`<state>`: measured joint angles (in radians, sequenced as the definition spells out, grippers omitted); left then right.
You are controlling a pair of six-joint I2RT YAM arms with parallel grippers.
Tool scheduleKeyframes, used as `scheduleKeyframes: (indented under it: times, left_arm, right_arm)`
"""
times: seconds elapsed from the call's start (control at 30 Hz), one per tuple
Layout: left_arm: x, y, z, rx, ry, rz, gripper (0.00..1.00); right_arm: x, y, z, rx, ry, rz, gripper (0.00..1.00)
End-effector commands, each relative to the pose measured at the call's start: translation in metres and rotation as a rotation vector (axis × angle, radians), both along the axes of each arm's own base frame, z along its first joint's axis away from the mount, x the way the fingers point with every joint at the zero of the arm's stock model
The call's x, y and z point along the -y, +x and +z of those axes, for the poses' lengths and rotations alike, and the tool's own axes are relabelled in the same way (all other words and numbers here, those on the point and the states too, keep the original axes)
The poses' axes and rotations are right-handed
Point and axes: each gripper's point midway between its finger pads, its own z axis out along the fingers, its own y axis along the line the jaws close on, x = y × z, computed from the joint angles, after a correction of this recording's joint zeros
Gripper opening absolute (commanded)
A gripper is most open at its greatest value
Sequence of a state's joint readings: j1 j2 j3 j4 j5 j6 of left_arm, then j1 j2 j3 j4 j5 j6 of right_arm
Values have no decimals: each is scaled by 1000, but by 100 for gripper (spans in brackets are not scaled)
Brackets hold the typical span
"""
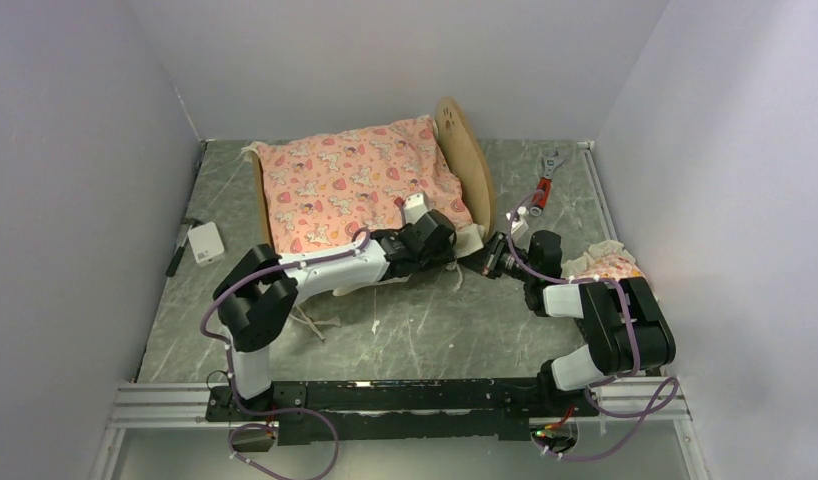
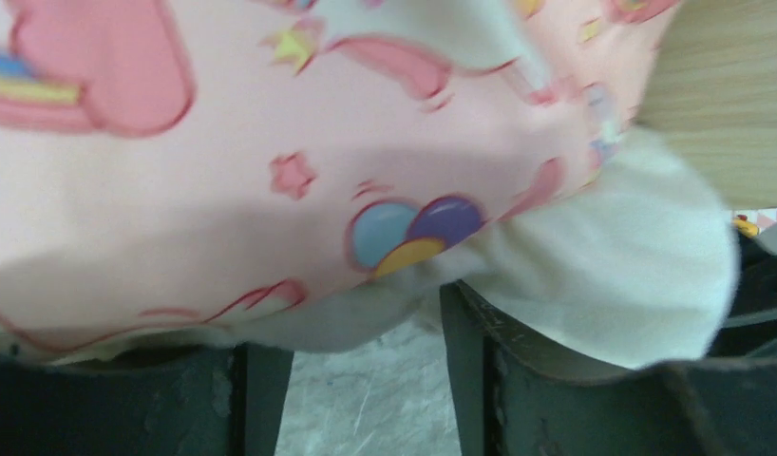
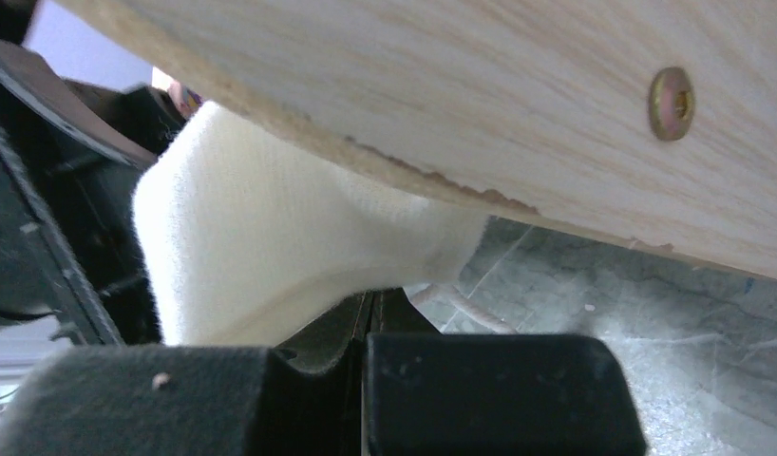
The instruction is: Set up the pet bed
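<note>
The pet bed (image 1: 472,152) stands at the back of the table, rounded headboard on the right and low footboard (image 1: 257,195) on the left. The pink cartoon-print mattress (image 1: 355,185) lies on it and hides the base. My left gripper (image 1: 453,246) is at the mattress's near right corner. In the left wrist view it (image 2: 361,337) is open, with the mattress edge (image 2: 271,190) lying over the fingers. My right gripper (image 1: 489,258) is by the same corner. In the right wrist view it (image 3: 375,306) is shut on the mattress's white frill (image 3: 271,247), under the wooden frame (image 3: 461,95).
The small frilled pillow (image 1: 613,264) lies at the right behind my right arm. A wrench with a red handle (image 1: 545,182) lies at the back right. A white box (image 1: 205,243) and a hammer with a black handle (image 1: 175,252) lie at the left. Loose ties (image 1: 320,325) trail on the table.
</note>
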<state>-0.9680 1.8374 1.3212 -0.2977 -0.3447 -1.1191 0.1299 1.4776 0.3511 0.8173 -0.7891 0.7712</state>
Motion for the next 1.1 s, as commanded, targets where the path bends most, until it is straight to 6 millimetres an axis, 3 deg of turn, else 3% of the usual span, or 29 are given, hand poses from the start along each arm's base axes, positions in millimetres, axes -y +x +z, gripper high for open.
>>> scheduleKeyframes:
  times: [0.0, 0.07, 0.2, 0.37, 0.53, 0.67, 0.77, 0.87, 0.97, 1.07]
  left_arm:
    - [5, 30, 40, 140, -3, 44, 54]
    - [0, 32, 42, 163, 31, 58, 46]
    - [-6, 37, 42, 206, 98, 73, 45]
    - [0, 34, 50, 252, 131, 43, 56]
    - [-3, 19, 74, 310, 169, 10, 67]
    - [-9, 3, 93, 330, 164, -25, 69]
    - [-11, -12, 95, 319, 163, -74, 65]
    - [-8, -26, 90, 309, 158, -159, 50]
    - [-6, -37, 75, 296, 178, -249, 41]
    - [-5, -44, 55, 285, 230, -346, 41]
  right_arm:
    - [-6, -3, 7, 37, 10, 38, 0]
    - [-6, -3, 7, 36, 11, 40, 0]
    - [-7, -4, 5, 30, 17, 42, 0]
    - [-7, -4, 5, 29, 20, 44, 0]
    - [-7, -3, 6, 31, 15, 43, 0]
    - [-7, -3, 6, 29, 18, 43, 0]
    - [-7, -3, 7, 31, 20, 45, 0]
    - [-7, -3, 7, 31, 16, 44, 0]
    - [-6, -3, 7, 33, 13, 43, 0]
    - [-7, -2, 7, 31, 15, 43, 0]
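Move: The raised corner of the cream ruffle is roughly 3 cm ahead and 4 cm right of the left hand, about level with it. The headboard's near end stands some 6 cm ahead and 8 cm right, a little higher, and the pink cover's middle lies about 16 cm ahead and 18 cm left. A loose tie hangs 1 cm back, 2 cm right and 4 cm below. From the right hand the corner is 2 cm ahead, straight on and just above. The left fingertips come free of the cream ruffle's front edge: the hand first nudges forward and up, then lifts away and draws back towards the base, ending about 8 cm higher and 3 cm back. Its fingers tip up some 15 degrees with a slight clockwise turn, the gap narrowing to under half open. The right hand stays in place, its shut fingers still under the ruffle corner, holding it up. ##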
